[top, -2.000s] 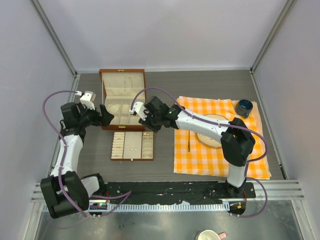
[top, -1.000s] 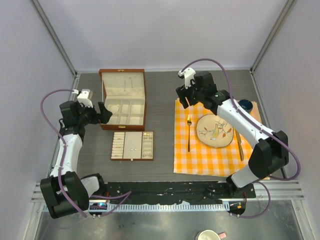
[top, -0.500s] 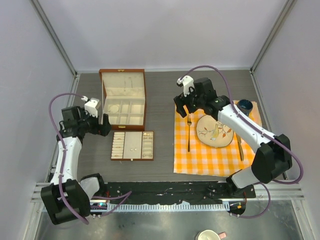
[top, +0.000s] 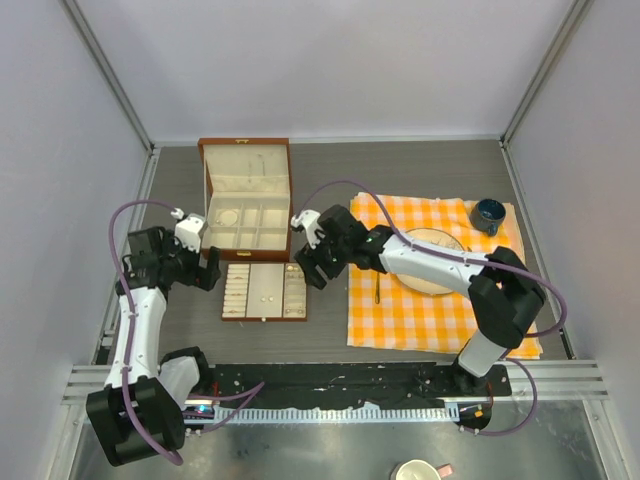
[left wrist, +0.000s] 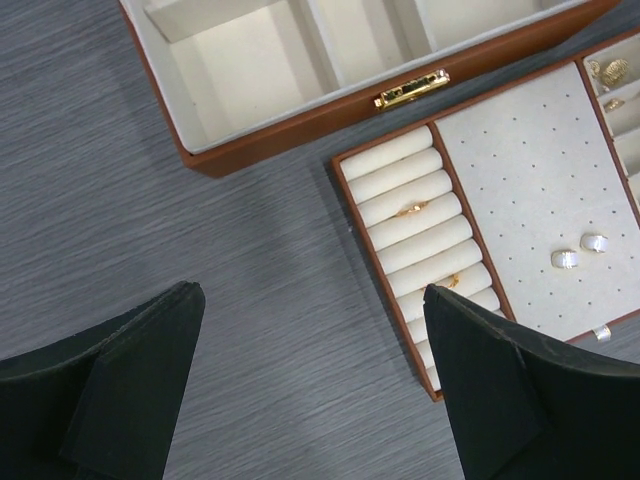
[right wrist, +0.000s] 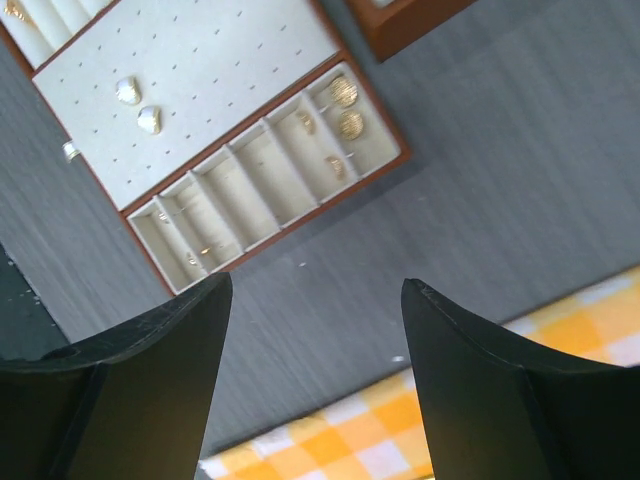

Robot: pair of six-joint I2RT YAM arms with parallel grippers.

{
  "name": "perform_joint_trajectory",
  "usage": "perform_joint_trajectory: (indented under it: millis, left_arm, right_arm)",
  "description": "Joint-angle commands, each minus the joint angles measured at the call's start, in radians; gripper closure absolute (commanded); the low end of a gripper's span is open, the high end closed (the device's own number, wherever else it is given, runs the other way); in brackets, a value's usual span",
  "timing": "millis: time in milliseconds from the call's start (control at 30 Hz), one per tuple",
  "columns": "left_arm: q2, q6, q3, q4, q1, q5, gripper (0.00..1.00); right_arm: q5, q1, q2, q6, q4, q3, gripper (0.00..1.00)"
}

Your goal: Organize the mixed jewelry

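Observation:
The mixed jewelry lies in a flat cream-lined tray [top: 265, 291] in front of the open wooden box [top: 246, 195]. Gold rings [left wrist: 412, 210] sit on the ring rolls, two pearl-like studs [left wrist: 579, 251] on the dotted pad, and gold pieces [right wrist: 347, 108] in the end slots. A thin hoop [top: 229, 216] shows faintly in a box compartment. My left gripper [top: 210, 272] [left wrist: 312, 293] hangs open over bare table just left of the tray. My right gripper [top: 303, 268] [right wrist: 316, 283] is open beside the tray's right edge, nothing between its fingers.
An orange checked cloth [top: 440, 310] covers the right side, carrying a plate [top: 420, 280] partly under my right arm, a fork [top: 377, 292] and a dark blue cup [top: 490, 214]. A tiny pale speck [right wrist: 399, 358] lies on the table near the cloth's edge.
My right arm swung left from above the cloth's far corner to the tray's right edge. My left gripper moved nearer, from the box's side down to the tray's left side.

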Motion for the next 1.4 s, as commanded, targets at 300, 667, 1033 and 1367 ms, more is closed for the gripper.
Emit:
perform_joint_trajectory:
  millis: [300,667,1033,1367]
  left_arm:
    - [-0.019,-0.088,0.020,0.102,0.000,-0.077,0.03]
    - [-0.032,-0.089,0.000,0.119,-0.002,-0.072,0.03]
    - [-0.032,-0.085,-0.020,0.131,-0.002,-0.062,0.02]
    - [-0.037,-0.089,-0.026,0.145,-0.002,-0.062,0.02]
  right_arm:
    - [0.022,0.095,0.085,0.327,0.228,-0.084,0.34]
    - [0.099,0.104,0.168,0.343,0.205,-0.041,0.44]
    - [0.114,0.099,0.202,0.341,0.186,-0.019,0.48]
    - [0.209,0.102,0.234,0.381,0.154,-0.018,0.58]
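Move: The tiny stud on the bare table, just off the tray's right edge, lies about 3 cm back and 2 cm left of the right hand, some 10 cm below. At the same depth, the jewelry tray's middle is 3 cm back and 15 cm left, and its two round gold earrings are 3 cm ahead, 8 cm left. A second bright bit by the cloth sits 1 cm back, 5 cm right. From the left hand the stud is roughly 24 cm right, 3 cm back, 10 cm below. Towards the tiny stud beside the tray the right hand sinks some 8 cm, slipping about 3 cm left and 3 cm back early on, then easing slightly forward as the descent slows. Its fingers tip and turn clockwise by 10 to 15 degrees and narrow from wide to about half open, one tip coming over the tray's right rim, the other outside it; contact can't be seen. ##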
